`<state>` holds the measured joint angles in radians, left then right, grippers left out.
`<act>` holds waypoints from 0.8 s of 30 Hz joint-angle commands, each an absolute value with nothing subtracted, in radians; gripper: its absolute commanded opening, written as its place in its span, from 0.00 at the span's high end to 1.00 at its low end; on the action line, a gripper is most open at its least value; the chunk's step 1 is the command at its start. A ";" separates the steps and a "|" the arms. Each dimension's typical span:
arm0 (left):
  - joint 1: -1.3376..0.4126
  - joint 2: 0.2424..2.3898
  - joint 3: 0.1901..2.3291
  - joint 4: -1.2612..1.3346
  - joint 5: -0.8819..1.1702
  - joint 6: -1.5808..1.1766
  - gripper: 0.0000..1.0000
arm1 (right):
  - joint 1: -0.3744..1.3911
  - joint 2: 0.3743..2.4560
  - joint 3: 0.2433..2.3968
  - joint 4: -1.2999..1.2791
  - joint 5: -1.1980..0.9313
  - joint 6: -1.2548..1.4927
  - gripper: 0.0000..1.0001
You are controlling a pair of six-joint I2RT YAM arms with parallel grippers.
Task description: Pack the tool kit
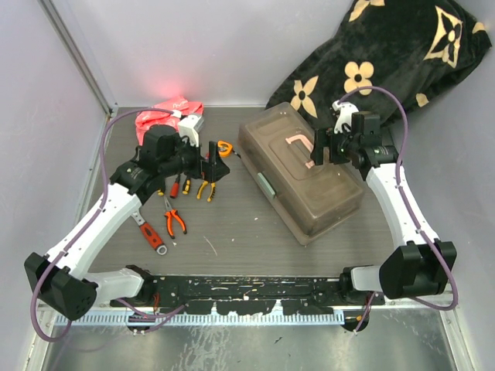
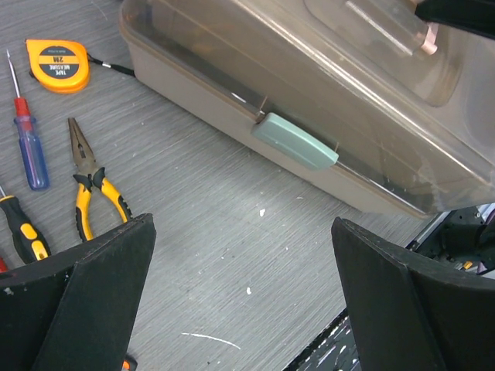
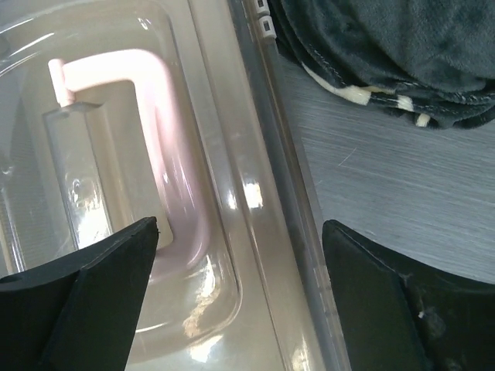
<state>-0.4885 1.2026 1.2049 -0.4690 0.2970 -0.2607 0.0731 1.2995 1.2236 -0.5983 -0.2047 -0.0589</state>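
The brown translucent toolbox (image 1: 309, 185) lies closed on the table, its pale handle (image 1: 297, 141) folded flat in the lid recess. My right gripper (image 1: 322, 152) hovers open just above the lid, one finger by the handle (image 3: 158, 116) and the other over the lid's rear edge (image 3: 267, 232); nothing is held in the right gripper (image 3: 240, 232). My left gripper (image 2: 241, 232) is open over bare table, left of the toolbox latch (image 2: 295, 141). Left of the box lie the orange tape measure (image 2: 58, 66), a blue screwdriver (image 2: 31, 151), yellow pliers (image 2: 91, 189), orange pliers (image 1: 174, 222) and a red wrench (image 1: 153, 236).
The black flower-patterned blanket (image 1: 394, 54) is heaped at the back right, touching the toolbox's far side. A red plastic bag (image 1: 166, 116) lies at the back left. White walls close in the left and rear; the arm-base rail (image 1: 247, 290) runs along the near edge.
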 commanded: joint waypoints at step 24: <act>-0.480 1.193 1.162 -0.471 0.296 -0.287 0.02 | 0.103 1.134 1.015 -0.713 -0.173 0.281 0.42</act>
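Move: The right hand's open fingers are already at the tool box's right-hand long edge. The tool box's middle is about 5 cm back, 8 cm left and 9 cm below the hand, its handle some 7 cm left and 1 cm ahead at nearly the hand's height, and the blanket roughly 30 cm ahead and 16 cm right, lower down. From the left hand the tool box is about 26 cm right, 2 cm ahead and 17 cm below. The right hand eases forward about 1 cm and closes its wide-open fingers by roughly a quarter, until they pinch the tool box's right-hand side, one finger on the lid beside the handle and the other outside the long rear edge. Keeping that grip, it drags the box back towards the robot by about 3.5 cm at level height, turning some 10 degrees clockwise and rolling its left side up by about as much. ##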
